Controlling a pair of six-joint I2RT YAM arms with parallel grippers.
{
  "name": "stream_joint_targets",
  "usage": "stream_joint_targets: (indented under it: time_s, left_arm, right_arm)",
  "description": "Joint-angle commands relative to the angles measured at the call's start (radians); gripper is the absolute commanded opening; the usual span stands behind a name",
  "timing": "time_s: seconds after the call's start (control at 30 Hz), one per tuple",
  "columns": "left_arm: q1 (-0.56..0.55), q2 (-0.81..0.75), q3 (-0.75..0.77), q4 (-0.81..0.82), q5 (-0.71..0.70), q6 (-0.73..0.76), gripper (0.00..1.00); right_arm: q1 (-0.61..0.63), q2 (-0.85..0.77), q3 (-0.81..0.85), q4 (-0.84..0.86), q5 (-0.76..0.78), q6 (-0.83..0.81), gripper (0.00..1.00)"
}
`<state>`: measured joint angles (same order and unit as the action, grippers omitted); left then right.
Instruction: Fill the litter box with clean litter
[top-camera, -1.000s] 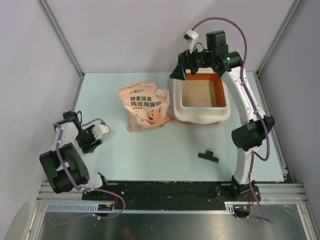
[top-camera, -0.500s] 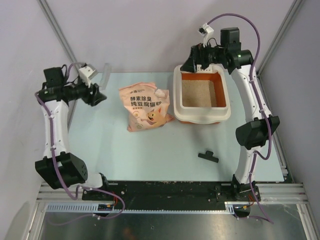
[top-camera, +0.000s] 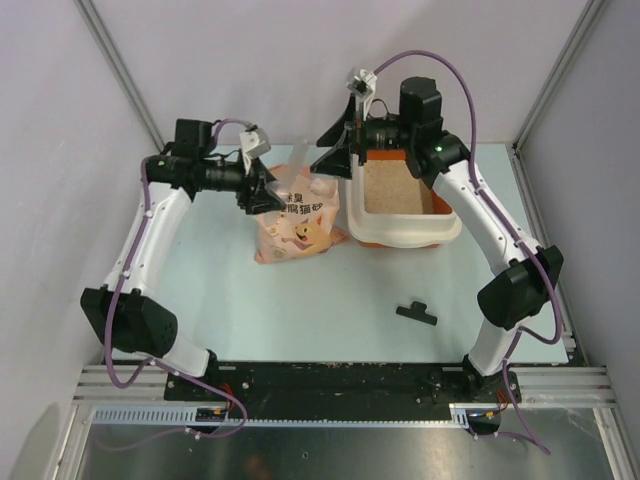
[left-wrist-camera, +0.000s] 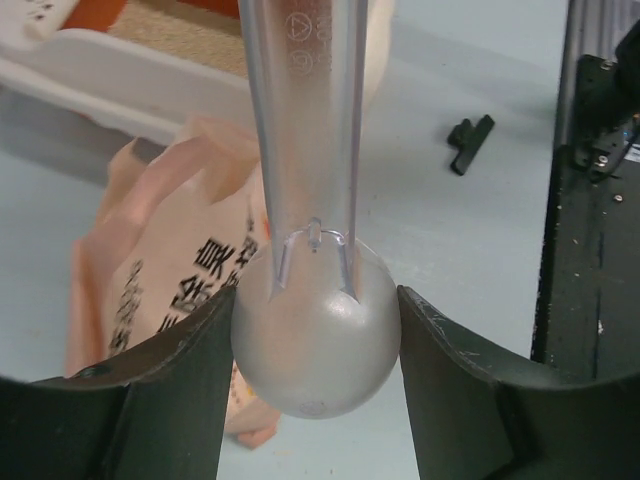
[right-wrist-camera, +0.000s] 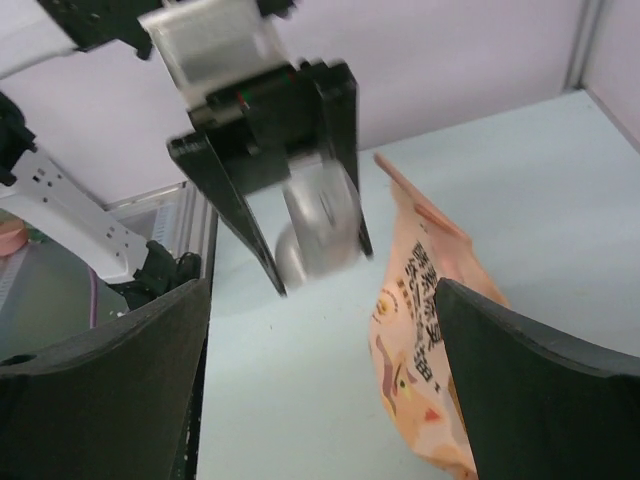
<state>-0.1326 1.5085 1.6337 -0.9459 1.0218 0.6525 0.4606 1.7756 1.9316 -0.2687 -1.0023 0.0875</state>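
The litter box (top-camera: 400, 236), cream rim and orange walls, stands at the back right with tan litter (top-camera: 397, 188) in it. The pink bag of clean litter (top-camera: 295, 226) lies just left of it. My left gripper (top-camera: 262, 190) hangs over the bag's top left corner, shut on the rounded grey end of a clear plastic scoop (left-wrist-camera: 315, 340). The scoop's handle (top-camera: 300, 160) points toward the box. My right gripper (top-camera: 335, 160) is open and empty, above the gap between the bag and the box, facing the left gripper (right-wrist-camera: 270, 150). The bag (right-wrist-camera: 425, 350) shows below the open fingers.
A small black clip (top-camera: 416, 313) lies on the pale blue table in front of the litter box; it also shows in the left wrist view as the clip (left-wrist-camera: 470, 143). Grey walls and metal posts close in the back and sides. The black base rail runs along the near edge.
My left arm has swung from the far left of the table to the bag's top, carrying the scoop. My right gripper has moved left, from the litter box's far end toward the bag.
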Motion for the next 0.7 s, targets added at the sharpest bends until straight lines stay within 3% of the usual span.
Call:
stream_joint_targets:
  time_s: [0.0, 0.17, 0.23, 0.4, 0.5, 0.6, 0.63, 0.67]
  left_arm:
    - [-0.071, 0.021, 0.061, -0.011, 0.081, -0.028, 0.25]
    - [-0.102, 0.032, 0.060, -0.011, 0.093, -0.017, 0.25]
    - [-0.110, 0.036, 0.064, -0.011, 0.096, -0.020, 0.25]
    - [-0.113, 0.042, 0.075, -0.011, 0.104, -0.022, 0.23]
    - [-0.114, 0.050, 0.080, -0.011, 0.107, -0.028, 0.23]
    - [-0.124, 0.062, 0.090, -0.011, 0.093, -0.034, 0.34]
    - [-0.127, 0.064, 0.098, -0.011, 0.086, -0.033, 0.38]
    - [-0.130, 0.070, 0.104, -0.011, 0.072, -0.030, 0.49]
  right_arm:
    - [0.029, -0.035, -0.025, 0.178, -0.044, 0.038, 1.00]
    - [0.052, -0.036, -0.028, 0.160, -0.013, 0.011, 0.93]
    - [0.052, -0.038, -0.034, 0.151, 0.004, 0.005, 0.84]
    - [0.049, -0.039, -0.054, 0.126, -0.008, -0.015, 0.71]
    - [0.049, -0.038, -0.060, 0.134, -0.036, -0.006, 0.56]
    - [0.047, -0.038, -0.053, 0.149, -0.044, 0.000, 0.24]
    - [0.043, -0.041, -0.054, 0.161, -0.033, 0.009, 0.00]
    - [0.039, -0.047, -0.057, 0.172, -0.012, 0.020, 0.00]
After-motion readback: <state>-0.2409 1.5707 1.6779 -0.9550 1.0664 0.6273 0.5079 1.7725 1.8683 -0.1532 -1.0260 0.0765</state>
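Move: The clear scoop, held by its bowl in the left fingers, has its free handle end about 6 cm to the left of the open right fingers, some 1 cm ahead and level with them. From the left hand those right fingers are about 11 cm right, 3 cm forward and 9 cm higher. From the right hand, the litter bag lies about 7 cm left, 5 cm ahead; the litter box lies about 20 cm right, 12 cm ahead. Both are over 30 cm below. The scoop's free handle end is carried to the right by the left hand, about 4 cm and slightly back with a small clockwise turn, in between the open right fingers. The right hand comes some 2 cm left and a little back to meet it, stops, then closes from wide open and pinches the handle end, while the left fingers keep hold of the bowl. ##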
